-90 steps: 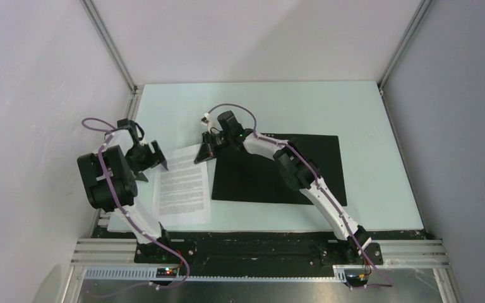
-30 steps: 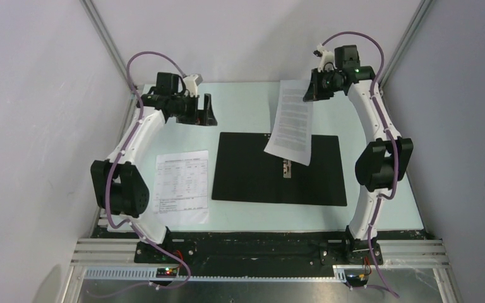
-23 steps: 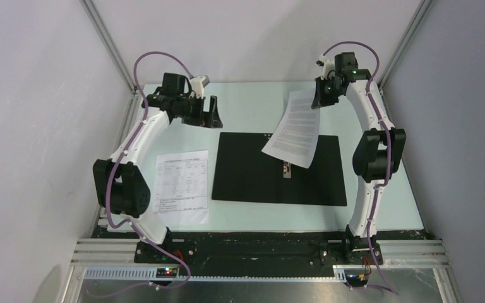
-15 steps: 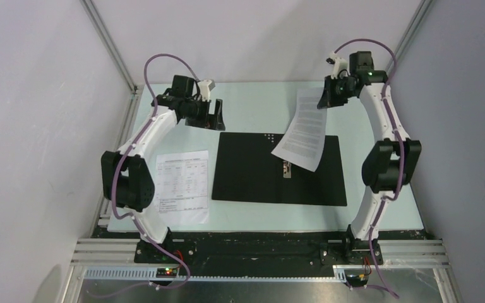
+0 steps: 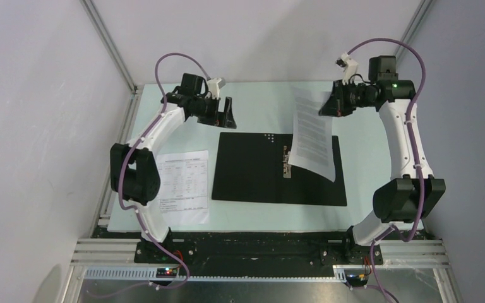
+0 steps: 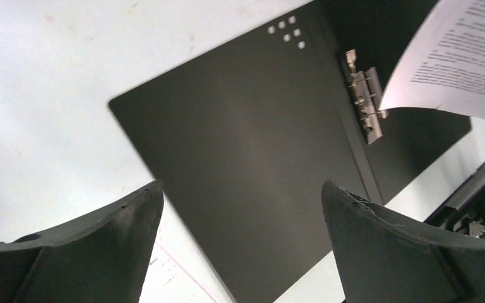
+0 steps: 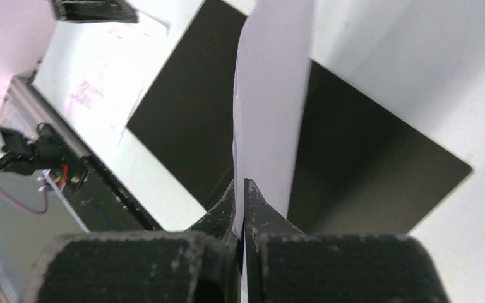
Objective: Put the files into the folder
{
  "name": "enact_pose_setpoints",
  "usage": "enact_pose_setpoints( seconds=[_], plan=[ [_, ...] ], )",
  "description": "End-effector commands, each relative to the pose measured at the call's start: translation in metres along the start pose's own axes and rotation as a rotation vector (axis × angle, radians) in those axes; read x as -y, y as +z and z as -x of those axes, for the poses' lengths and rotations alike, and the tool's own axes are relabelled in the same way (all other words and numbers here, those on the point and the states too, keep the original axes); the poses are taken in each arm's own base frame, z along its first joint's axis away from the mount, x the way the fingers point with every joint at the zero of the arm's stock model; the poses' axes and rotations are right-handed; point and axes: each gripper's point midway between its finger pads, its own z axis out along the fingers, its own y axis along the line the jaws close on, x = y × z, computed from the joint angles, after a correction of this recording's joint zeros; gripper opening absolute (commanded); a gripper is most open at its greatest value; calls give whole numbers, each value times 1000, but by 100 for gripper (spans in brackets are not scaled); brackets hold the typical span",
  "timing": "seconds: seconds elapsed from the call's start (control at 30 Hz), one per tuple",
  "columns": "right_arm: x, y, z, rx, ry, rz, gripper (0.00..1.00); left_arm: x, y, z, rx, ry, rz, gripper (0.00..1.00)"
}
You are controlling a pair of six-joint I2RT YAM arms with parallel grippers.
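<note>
The folder [image 5: 252, 170] lies open on the table, black inside up, with its metal clip [image 5: 285, 163] along the spine. My right gripper [image 5: 326, 106] is shut on the upper right edge of one of the files, a white printed sheet [image 5: 314, 136] that hangs down over the folder's right half. From the right wrist view the sheet [image 7: 271, 95] runs edge-on out of the shut jaws. Another file [image 5: 182, 186] lies flat on the table left of the folder. My left gripper [image 5: 226, 113] hovers open above the folder's far left corner, holding nothing; its view shows the folder [image 6: 252, 158] and clip [image 6: 363, 95] below.
Grey walls and aluminium frame posts [image 5: 110, 47] close in the pale table [image 5: 259, 101] on three sides. The arms' bases sit on a black rail [image 5: 259, 249] at the near edge.
My right gripper has carried the hanging sheet rightward, from over the spine to over the folder's right half. My left gripper has drifted right toward the folder's far left corner, staying open.
</note>
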Motion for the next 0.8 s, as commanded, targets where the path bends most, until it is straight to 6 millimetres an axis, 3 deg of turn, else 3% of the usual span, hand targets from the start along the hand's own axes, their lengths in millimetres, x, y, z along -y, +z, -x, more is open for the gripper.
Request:
enact_pose_setpoints(
  seconds=[0.0,0.17,0.27,0.37,0.47,0.5,0.6,0.63,0.67,0.77],
  plan=[
    [-71,-7,6,19,-114,244,0,47,-20,35,156,160,-184,99],
    [-115,6,12,0,-194,376,0,72,-39,43,244,273,-283,100],
    [-139,6,31,25,-239,448,0,74,-57,48,283,287,-266,100],
    [-157,12,52,45,-228,528,0,55,-77,49,320,242,-194,100],
    [-162,22,73,59,-125,589,0,36,-114,51,391,172,-134,100],
    [-157,33,73,45,-87,604,0,19,-121,46,398,119,-108,100],
    [-136,81,72,-12,60,574,0,-1,-147,34,437,56,-79,100],
    [-130,92,72,-20,78,548,0,-15,-148,22,421,15,-69,100],
    [-122,118,63,-65,129,534,0,-20,-151,15,418,-2,-57,100],
    [-91,175,50,-113,166,378,0,-30,-133,-15,331,-101,-52,100]
  ],
)
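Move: The right hand holds the files some 28 cm above the table. From it the folder's left half lies about 24 cm left and 6 cm back, its metal clip about 9 cm left and 6 cm back. From the empty left hand, the left half lies about 5 cm right and 10 cm back, some 15 cm below. Right hand swings the still-pinched files some 16 cm left across the folder; left hand rises 10 cm, leftward. ##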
